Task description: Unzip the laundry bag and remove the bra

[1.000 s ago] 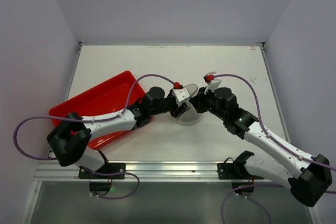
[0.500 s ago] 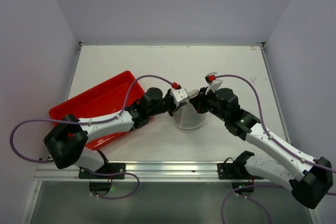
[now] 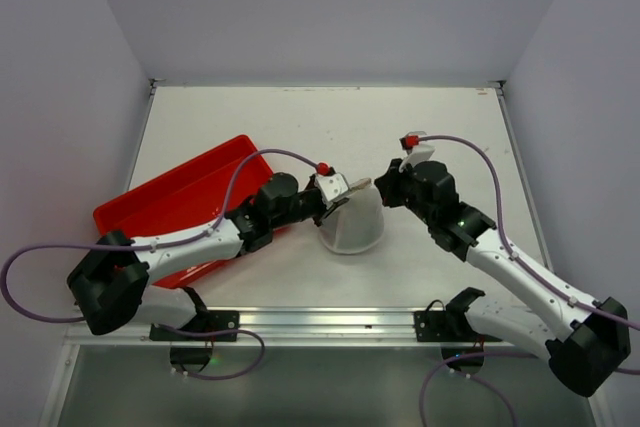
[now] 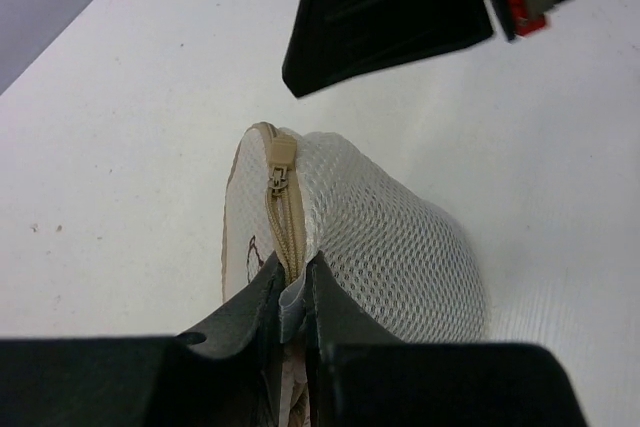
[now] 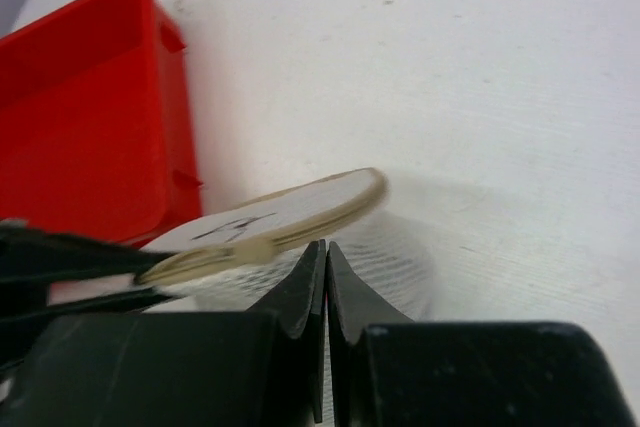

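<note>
The laundry bag [image 3: 356, 227], a white mesh drum with a tan zipper rim, sits tilted at mid-table. My left gripper [image 3: 336, 199] is shut on a white fabric tab at the bag's rim [image 4: 290, 299], just below the tan zipper pull [image 4: 279, 173]. The mesh body [image 4: 395, 257] bulges to the right of the fingers. My right gripper [image 3: 386, 183] is shut with nothing between its fingers [image 5: 326, 247], just right of the bag's round flap lid [image 5: 290, 209]. It hangs dark above the bag in the left wrist view [image 4: 390, 7]. The bra is hidden.
A red plastic tray [image 3: 180, 202] lies left of the bag, under the left arm, and its wall [image 5: 90, 117] shows in the right wrist view. Walls enclose the table on three sides.
The left gripper closed on the bag's rim and drew back left, tipping the bag up. The right gripper moved slightly back and right, away from the bag.
</note>
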{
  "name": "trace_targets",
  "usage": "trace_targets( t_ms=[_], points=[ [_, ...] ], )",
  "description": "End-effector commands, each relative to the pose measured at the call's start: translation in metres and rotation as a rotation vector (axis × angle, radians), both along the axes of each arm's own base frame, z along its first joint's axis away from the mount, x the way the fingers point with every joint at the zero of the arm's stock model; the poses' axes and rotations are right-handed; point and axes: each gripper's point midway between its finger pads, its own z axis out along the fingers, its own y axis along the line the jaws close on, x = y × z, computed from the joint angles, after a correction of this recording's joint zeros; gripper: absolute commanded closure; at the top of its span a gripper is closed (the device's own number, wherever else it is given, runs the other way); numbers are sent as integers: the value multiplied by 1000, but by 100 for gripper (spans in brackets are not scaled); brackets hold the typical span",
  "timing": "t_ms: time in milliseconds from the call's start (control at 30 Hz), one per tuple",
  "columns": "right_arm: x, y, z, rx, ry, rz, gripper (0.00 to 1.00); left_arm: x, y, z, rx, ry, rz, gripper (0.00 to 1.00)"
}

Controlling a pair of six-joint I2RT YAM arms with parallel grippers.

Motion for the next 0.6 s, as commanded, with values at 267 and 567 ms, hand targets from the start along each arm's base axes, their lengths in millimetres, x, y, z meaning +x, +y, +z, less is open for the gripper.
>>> trace_targets(
  t_ms=[267,567],
  points=[
    [15,-14,19,27,-40,9,100,-11,-1,19,-47,-58,-54,100],
    [-9,22,36,241,18,164,50,-13,12,16,-83,-83,-12,100]
  ],
)
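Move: The zipper pull on the laundry bag stands about 5 cm to the right hand's left, level with it in reach and some 3 cm below. The left gripper's fingertips, pinching the bag just behind the pull, are some 9 cm to that hand's left and 2 cm back; the bag's body is about 5 cm left, 1 cm back and 9 cm below. From the left hand, the pull is roughly 2 cm ahead, 4 cm right and level in height. Forward and to the right, the shut right gripper runs on quickly for some 4–5 cm away from the zipper pull, dipping about 2 cm, then turns back left, back and up to near its starting spot, about 2 cm higher, its fingers opening to nearly half. The left hand keeps its pinch beside the zip, easing back slightly. ##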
